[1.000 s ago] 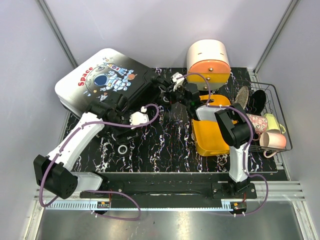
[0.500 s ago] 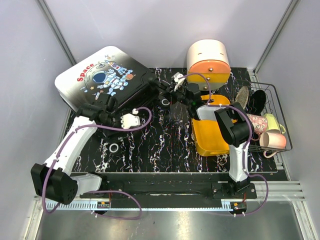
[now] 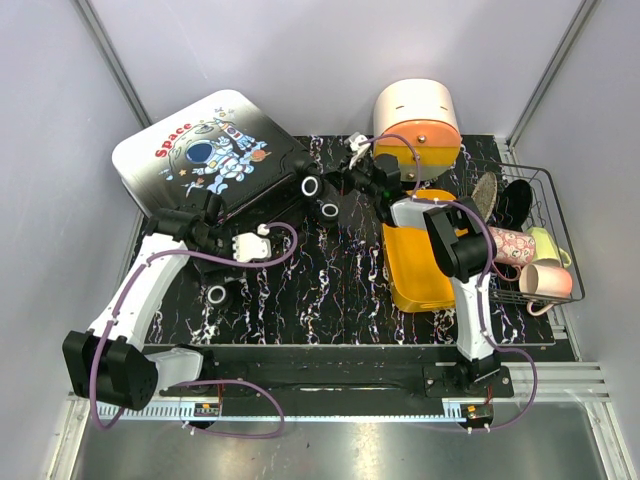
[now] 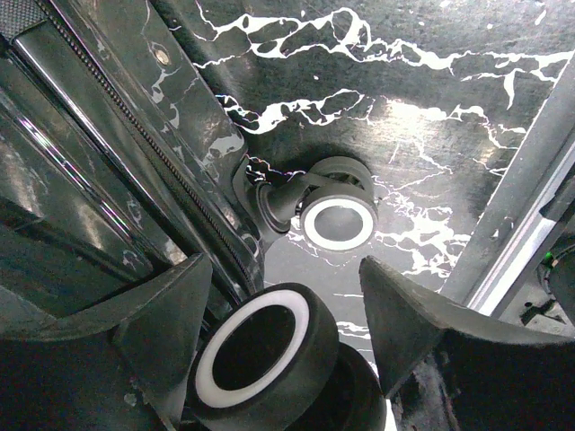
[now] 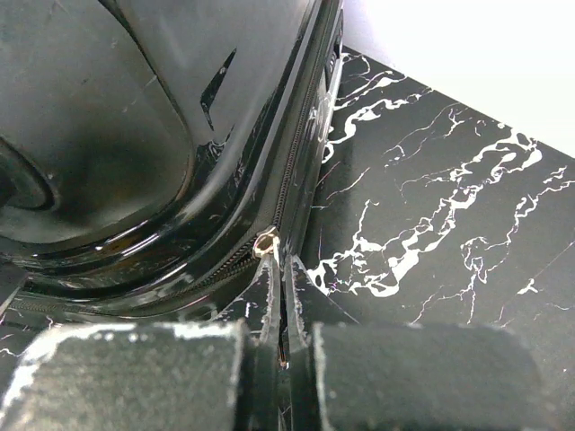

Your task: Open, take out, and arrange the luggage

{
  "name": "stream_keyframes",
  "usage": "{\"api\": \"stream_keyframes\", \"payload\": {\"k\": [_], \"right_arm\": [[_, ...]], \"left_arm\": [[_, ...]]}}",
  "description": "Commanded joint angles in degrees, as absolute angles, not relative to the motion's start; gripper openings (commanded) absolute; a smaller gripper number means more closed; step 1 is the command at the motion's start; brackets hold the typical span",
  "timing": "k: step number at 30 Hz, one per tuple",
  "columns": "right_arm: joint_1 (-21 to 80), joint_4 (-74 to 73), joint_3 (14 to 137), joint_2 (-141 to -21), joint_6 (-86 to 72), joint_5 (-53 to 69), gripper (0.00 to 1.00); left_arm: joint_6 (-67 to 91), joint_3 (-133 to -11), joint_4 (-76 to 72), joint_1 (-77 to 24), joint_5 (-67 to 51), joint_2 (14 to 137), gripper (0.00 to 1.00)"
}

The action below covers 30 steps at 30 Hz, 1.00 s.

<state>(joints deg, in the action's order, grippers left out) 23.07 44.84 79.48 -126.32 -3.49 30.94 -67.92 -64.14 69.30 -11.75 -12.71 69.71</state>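
Note:
The luggage, a black-to-white shell with an astronaut and red "Space" print, stands tilted at the far left, its wheels turned toward the mat. My left gripper is at its near edge. In the left wrist view the gripper is open around one wheel, with a gap on the right side; a second wheel lies beyond. My right gripper is at the luggage's right corner. There it is shut on the zipper pull beside the glossy shell.
A white-and-orange drawer box stands at the back. An orange tray lies right of centre under the right arm. A wire rack with cups fills the right edge. The side wall stands close behind the luggage.
The luggage has swung and tipped so two wheels now show on its right side. My left gripper shifted left with it. The right gripper moved slightly away, still shut on the pull.

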Motion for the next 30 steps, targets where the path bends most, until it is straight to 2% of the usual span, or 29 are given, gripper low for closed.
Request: {"api": "stream_keyframes", "payload": {"k": [1,10,21,23,25,26,30], "right_arm": [[17.5,52.2,86.8,-126.4,-0.3,15.0,0.00],[20.6,53.3,93.8,-131.4,-7.0,24.1,0.00],[22.1,54.1,99.3,-137.5,-6.4,20.9,0.00],[21.4,53.6,98.2,-136.3,-6.4,20.6,0.07],[20.7,53.4,95.6,-133.0,-6.4,21.2,0.20],[20.3,53.2,94.5,-131.7,-6.5,21.7,0.27],[18.9,50.1,89.2,-123.1,-6.1,24.2,0.41]], "left_arm": [[-65.9,-60.9,79.6,-7.9,-1.7,70.0,0.72],[-66.3,-60.3,78.6,-8.0,-2.3,71.3,0.73],[-67.0,-62.5,78.0,-7.9,-4.3,73.4,0.73],[-66.0,-64.1,78.1,-7.9,-5.4,73.1,0.76],[-64.4,-65.9,78.1,-7.9,-7.8,72.7,0.83],[-62.2,-68.4,78.0,-8.0,-8.8,72.5,0.90],[-53.8,-75.7,75.9,-8.0,-13.0,72.2,0.99]]}}
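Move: The right hand's shut fingers already pinch the luggage's zipper pull, right at the hand point, where the zip rounds the far wheel-end corner. The far upper wheel sits about 6 cm left and 2 cm back of this hand, the far lower wheel 3 cm left, 7 cm back and 9 cm below, the drawer box some 19 cm right and 9 cm farther out. The left hand straddles the near upper wheel between its pads; the near lower wheel is about 4 cm back, 3 cm right and 9 cm below. Forward and left, the right hand drags the pinched zipper pull about 5 cm around the luggage's far corner onto the side facing the wall, then opens its fingers roughly a third and eases some 2 cm back to the right, letting go of the pull. The left hand keeps its grip on the near upper wheel almost in place, then spreads its fingers and starts to lift. ##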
